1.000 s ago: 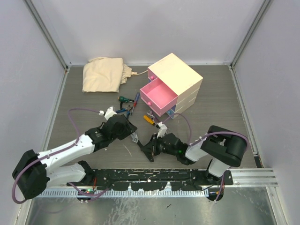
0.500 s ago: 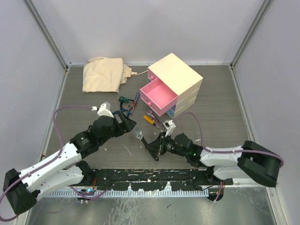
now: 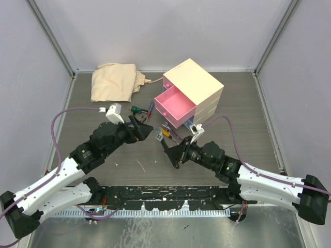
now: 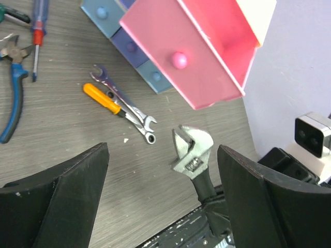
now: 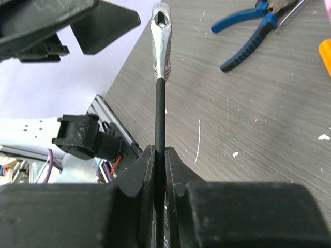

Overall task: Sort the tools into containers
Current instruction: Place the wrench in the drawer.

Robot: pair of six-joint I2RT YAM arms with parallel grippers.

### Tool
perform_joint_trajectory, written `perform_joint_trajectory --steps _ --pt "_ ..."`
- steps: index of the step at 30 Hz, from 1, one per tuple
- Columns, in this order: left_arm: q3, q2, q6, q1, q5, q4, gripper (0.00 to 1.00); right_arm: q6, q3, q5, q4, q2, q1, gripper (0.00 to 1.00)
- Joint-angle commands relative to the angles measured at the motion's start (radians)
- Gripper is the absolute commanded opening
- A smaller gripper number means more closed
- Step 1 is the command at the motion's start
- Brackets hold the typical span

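My right gripper is shut on the black handle of the adjustable wrench, whose silver head points away from it. In the top view the right gripper holds the wrench up beside my left gripper. The left gripper stands open around the wrench head without touching it. On the table lie the orange screwdriver, two spanners and the blue pliers. The cream chest has its pink drawer pulled open; the blue drawers are shut.
A folded beige cloth bag lies at the back left. A green-handled screwdriver and a red-and-blue screwdriver lie left of the chest. Grey walls close in the table on three sides.
My left jaws have opened wide off the wrench. Both hands have risen higher above the table, the right one carrying the wrench along.
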Motion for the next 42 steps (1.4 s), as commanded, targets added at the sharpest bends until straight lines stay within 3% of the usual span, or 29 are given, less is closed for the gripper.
perform_joint_trajectory --steps 1,9,14,26,32,37,42 --pt "0.082 0.013 0.031 -0.002 0.095 0.104 0.87 0.03 0.084 0.098 0.036 -0.027 0.004 0.01" --pt "0.197 0.05 0.057 -0.001 0.204 0.131 0.87 0.12 0.236 0.356 0.152 0.032 0.004 0.01" --pt "0.258 0.068 0.079 -0.003 0.283 0.134 0.8 0.155 0.299 0.473 0.292 0.087 0.004 0.0" --pt "0.294 0.169 0.018 -0.01 0.451 0.31 0.64 0.273 0.341 0.367 0.557 0.165 -0.013 0.0" --pt "0.298 0.177 -0.018 -0.012 0.503 0.385 0.48 0.283 0.342 0.314 0.581 0.153 -0.021 0.01" --pt "0.315 0.198 -0.054 -0.018 0.549 0.445 0.43 0.29 0.337 0.292 0.62 0.166 -0.027 0.0" --pt "0.331 0.227 -0.064 -0.037 0.573 0.453 0.28 0.288 0.338 0.273 0.638 0.17 -0.041 0.0"
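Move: The wrench is held at its handle in the right gripper, its middle right at that hand point. From the left hand it lies about 8 cm back, 11 cm to the right and 5 cm lower. The open pink drawer is some 15 cm ahead, 14 cm right and 7 cm below the left hand, and 22 cm ahead of the right hand, 3 cm right. The orange screwdriver lies on the table 8 cm ahead, 9 cm right and 22 cm below the left hand. With the right gripper still gripping the wrench, raise it about 22 cm and some 7 cm forward, rolling its left side up roughly 40 degrees so the head swings up. Meanwhile bring the left gripper up about 15 cm, then also right and slightly back, turning clockwise, and narrow its wide-open fingers by more than half around the handle's lower end. ##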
